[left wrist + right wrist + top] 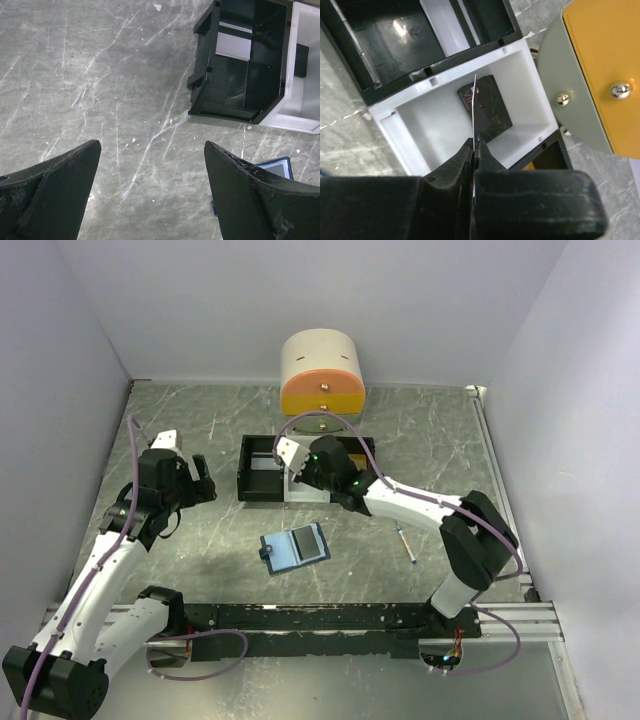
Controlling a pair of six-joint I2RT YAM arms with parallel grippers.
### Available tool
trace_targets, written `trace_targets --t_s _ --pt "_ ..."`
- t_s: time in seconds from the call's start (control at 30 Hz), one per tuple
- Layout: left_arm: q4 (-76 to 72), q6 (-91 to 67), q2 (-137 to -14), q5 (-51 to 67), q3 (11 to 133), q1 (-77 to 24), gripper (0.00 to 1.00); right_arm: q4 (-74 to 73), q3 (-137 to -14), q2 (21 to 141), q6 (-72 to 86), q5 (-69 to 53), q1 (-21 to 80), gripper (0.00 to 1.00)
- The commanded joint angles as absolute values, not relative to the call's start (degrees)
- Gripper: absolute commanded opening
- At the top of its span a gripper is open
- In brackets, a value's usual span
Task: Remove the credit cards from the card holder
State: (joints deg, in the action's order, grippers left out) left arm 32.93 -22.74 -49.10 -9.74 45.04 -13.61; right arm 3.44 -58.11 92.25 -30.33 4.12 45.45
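The card holder (295, 547) lies open on the table's middle, light blue inside; its corner (276, 167) shows past my left finger. My right gripper (474, 142) is shut on a thin credit card (474, 100), seen edge-on, held over the white compartment (420, 120) of the tray. A dark card (489, 107) lies flat in that compartment. In the top view the right gripper (297, 456) hovers over the tray (262, 480). My left gripper (196, 480) stands open above bare table at the left, with nothing between its fingers (240, 185).
A round beige and orange container (322, 375) stands behind the tray, close to the right wrist (600, 65). A thin white pen (405, 542) lies right of the card holder. The tray's black compartments (240, 60) sit ahead of the left gripper. Walls enclose the table.
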Motion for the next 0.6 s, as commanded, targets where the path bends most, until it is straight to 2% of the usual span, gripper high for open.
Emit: trace_targets --t_s 0.0,0.3,0.57 --pt "33.3 -22.5 -48.0 -10.8 45.0 -14.0 0.97 1.7 -62.9 96.0 -34.6 7.5 45.5 0.0" --pt "33.2 -22.2 -48.6 -10.2 45.0 -14.1 0.97 0.4 -66.6 102.7 -40.2 12.3 45.3 0.0" --pt "33.3 -22.1 -49.0 -10.3 45.0 -14.1 0.95 -1.4 -69.2 106.8 -42.8 9.0 44.1 0.0"
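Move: The right hand already pinches a card edge-on above the white tray. The black card on the tray floor lies about 8 cm ahead, 2 cm left and 11 cm below. From the hand, the left black tray is roughly 8 cm ahead and 13 cm left, and the open card holder some 14 cm back and 5 cm left. From the left hand, the black card is about 15 cm ahead, 21 cm right and 16 cm below. Card still pinched, right hand reaches forward, then sinks about 4 cm towards the black card, left side dipping. ##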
